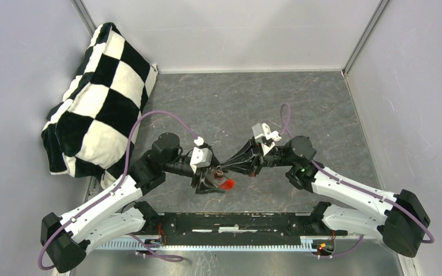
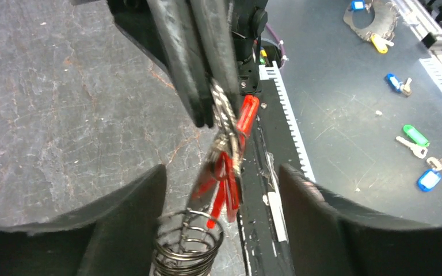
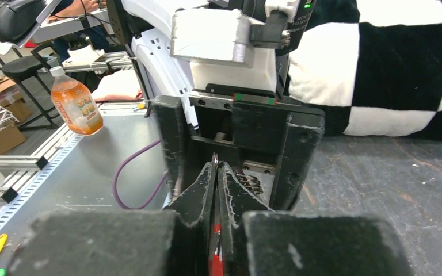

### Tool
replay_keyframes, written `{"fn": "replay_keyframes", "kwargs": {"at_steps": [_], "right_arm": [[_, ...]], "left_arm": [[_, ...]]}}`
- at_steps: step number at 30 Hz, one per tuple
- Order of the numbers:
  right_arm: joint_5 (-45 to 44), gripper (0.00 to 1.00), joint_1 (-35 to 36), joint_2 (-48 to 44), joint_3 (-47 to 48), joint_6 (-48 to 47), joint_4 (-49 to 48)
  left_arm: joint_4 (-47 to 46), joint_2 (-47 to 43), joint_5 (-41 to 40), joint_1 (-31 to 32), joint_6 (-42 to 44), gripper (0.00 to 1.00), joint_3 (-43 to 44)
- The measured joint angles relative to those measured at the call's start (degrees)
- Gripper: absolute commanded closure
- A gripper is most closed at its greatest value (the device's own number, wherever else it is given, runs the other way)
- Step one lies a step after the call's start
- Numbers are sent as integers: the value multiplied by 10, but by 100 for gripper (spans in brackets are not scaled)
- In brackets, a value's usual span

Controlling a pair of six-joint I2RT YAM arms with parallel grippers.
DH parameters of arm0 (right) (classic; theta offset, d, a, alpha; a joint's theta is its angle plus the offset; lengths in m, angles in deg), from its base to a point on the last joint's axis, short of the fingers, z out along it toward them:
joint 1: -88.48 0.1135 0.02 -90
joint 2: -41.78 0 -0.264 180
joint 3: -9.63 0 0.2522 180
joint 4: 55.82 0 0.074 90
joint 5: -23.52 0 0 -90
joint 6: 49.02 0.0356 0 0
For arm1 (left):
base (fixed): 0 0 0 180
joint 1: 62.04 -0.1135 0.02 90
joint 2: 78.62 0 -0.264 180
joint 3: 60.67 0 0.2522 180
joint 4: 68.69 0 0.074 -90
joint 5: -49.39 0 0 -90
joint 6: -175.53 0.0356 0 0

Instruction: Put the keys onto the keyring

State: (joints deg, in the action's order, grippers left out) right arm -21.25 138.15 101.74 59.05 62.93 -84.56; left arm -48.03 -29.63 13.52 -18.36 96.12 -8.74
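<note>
The keyring [image 2: 246,115], a red band with a grey metal ring, hangs from my right gripper's shut fingers [image 2: 190,63] in the left wrist view. Below it dangle a red-headed key [image 2: 225,190] and a darker piece [image 2: 204,172] that I cannot make out. My left gripper [image 2: 221,207] stands open around this hanging bunch, its fingers [image 2: 132,218] apart from it on both sides. In the right wrist view my right gripper [image 3: 216,172] is shut on the thin ring [image 3: 214,161], with red showing lower in the gap. From above, both grippers meet at the red keyring [image 1: 226,184].
A black-and-white checkered cushion [image 1: 101,98] leans at the back left. The black base rail [image 1: 236,224] runs along the near edge. Beyond it on a metal bench lie spare tagged keys, blue [image 2: 393,81] and green [image 2: 416,135]. An orange bottle [image 3: 77,103] stands off the table.
</note>
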Motion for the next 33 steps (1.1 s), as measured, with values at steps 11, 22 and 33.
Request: {"fn": "replay_keyframes", "kwargs": {"at_steps": [11, 22, 33], "right_arm": [[-42, 35, 1, -19, 39, -49, 124], [-143, 20, -16, -144, -50, -57, 187], [-141, 24, -16, -84, -159, 16, -24]], "left_arm": [[-1, 0, -31, 0, -14, 98, 1], [-81, 0, -93, -11, -100, 98, 13], [-145, 17, -121, -22, -169, 98, 81]]}}
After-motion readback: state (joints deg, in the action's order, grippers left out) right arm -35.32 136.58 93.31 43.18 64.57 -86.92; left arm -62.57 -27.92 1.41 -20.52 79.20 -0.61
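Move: The keyring bundle hangs from the right hand's closed fingertips, between the left hand's wide-open fingers: its middle is about 1 cm back, 1 cm to the right and 1 cm above the left hand point. The right fingertips stand some 2 cm ahead, 2 cm to the right and 6 cm above. The red handle is about 3 cm back, 3 cm right and 2 cm below. From the right hand, the bundle's middle lies roughly 3 cm back, 1 cm left and 5 cm below. The keyring bundle is handed over: the left fingers close on it while the right fingers open wide and let go. The left hand then carries it up about 10 cm and forward some 5 cm, fingers tipping up and swinging counter-clockwise. The right hand backs off, forward and to the right, then sinks about 7 cm, rising and easing left slightly at the end. ##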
